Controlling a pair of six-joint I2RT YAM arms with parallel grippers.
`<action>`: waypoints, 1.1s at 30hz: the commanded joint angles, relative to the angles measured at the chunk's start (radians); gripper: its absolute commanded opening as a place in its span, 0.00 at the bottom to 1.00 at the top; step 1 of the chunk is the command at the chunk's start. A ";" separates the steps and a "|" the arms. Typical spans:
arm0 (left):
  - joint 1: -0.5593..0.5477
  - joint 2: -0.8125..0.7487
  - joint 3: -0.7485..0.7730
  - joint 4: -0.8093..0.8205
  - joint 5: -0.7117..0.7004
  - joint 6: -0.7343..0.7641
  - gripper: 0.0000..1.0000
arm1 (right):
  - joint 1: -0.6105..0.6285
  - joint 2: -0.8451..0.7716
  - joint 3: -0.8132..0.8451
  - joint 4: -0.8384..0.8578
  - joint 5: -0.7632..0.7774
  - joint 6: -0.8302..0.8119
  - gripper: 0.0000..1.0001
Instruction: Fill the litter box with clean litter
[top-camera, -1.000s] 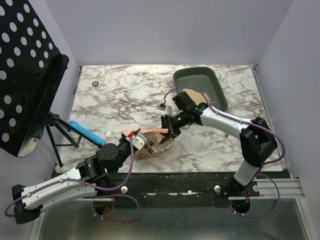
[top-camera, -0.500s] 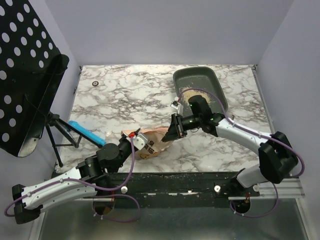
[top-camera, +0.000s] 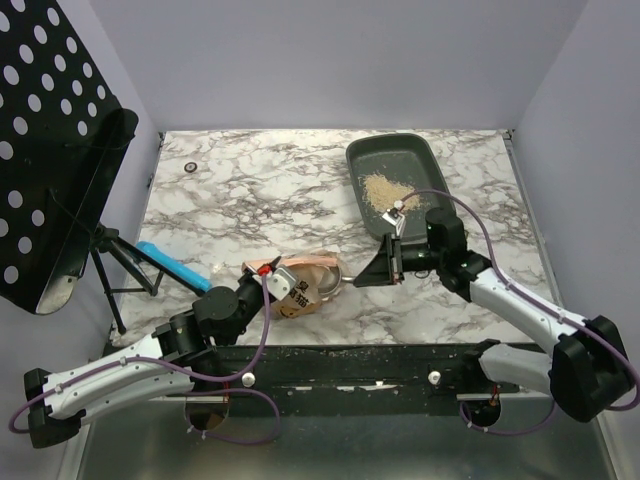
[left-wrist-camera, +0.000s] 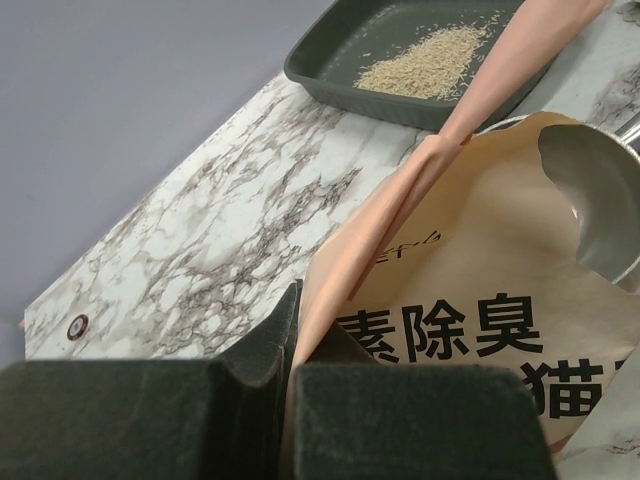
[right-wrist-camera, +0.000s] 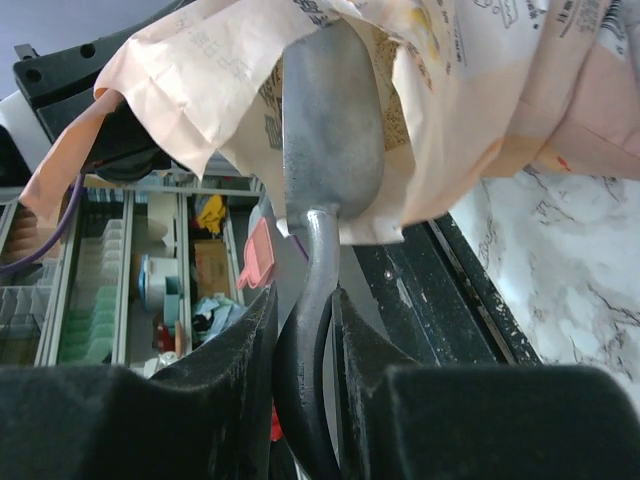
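The dark grey litter box (top-camera: 425, 150) stands at the table's far right with a small heap of clean litter (top-camera: 382, 190) in its near half. In the left wrist view the litter box (left-wrist-camera: 330, 70) and its litter (left-wrist-camera: 425, 62) lie beyond the bag. My left gripper (top-camera: 266, 284) is shut on the edge of the tan printed bag (top-camera: 305, 290), pinching its folded rim (left-wrist-camera: 300, 330). My right gripper (top-camera: 385, 270) is shut on the grey scoop's handle (right-wrist-camera: 312, 300). The scoop's bowl (right-wrist-camera: 330, 130) sits inside the bag's open mouth (right-wrist-camera: 480, 90).
A black perforated stand (top-camera: 50, 150) on a tripod rises at the left edge. A blue object (top-camera: 175, 265) lies near the table's front left, and a small round fitting (top-camera: 190, 167) at the far left. Loose grains dot the black front rail (top-camera: 380, 352).
My right arm has swung right and stretched out, uncovering the litter heap in the box. Its gripper has shifted right and higher, the scoop pointing into the bag. The left arm has not moved.
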 joint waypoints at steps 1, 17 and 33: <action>-0.002 -0.017 -0.001 0.112 0.071 -0.003 0.00 | -0.070 -0.081 -0.074 0.103 -0.063 0.046 0.00; -0.003 0.024 -0.014 0.143 0.052 0.001 0.00 | -0.220 -0.349 -0.353 0.213 -0.106 0.251 0.00; -0.003 -0.025 -0.025 0.172 0.021 0.004 0.00 | -0.237 -0.659 -0.541 0.268 0.021 0.444 0.00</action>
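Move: Ahead and to the right of the right hand, which already grips the scoop's handle, lies the litter box: about 30 cm forward, 14 cm to the right and some 15 cm lower. The litter bag stands roughly 13 cm to that hand's left, level with it fore and aft, its middle about 8 cm lower, with the scoop's bowl in its mouth. From the left hand the box is some 27 cm ahead and 36 cm to the right, 18 cm lower. Drawing the scoop out of the bag mouth, the right hand goes about 7 cm to the right, sinking some 3 cm, and also comes back about 4 cm, mostly in the later part. Its left-pointing fingers tip up about 10 degrees and swing clockwise some 15, keeping their hold on the handle. The left hand stays put, still pinching the bag's edge. ##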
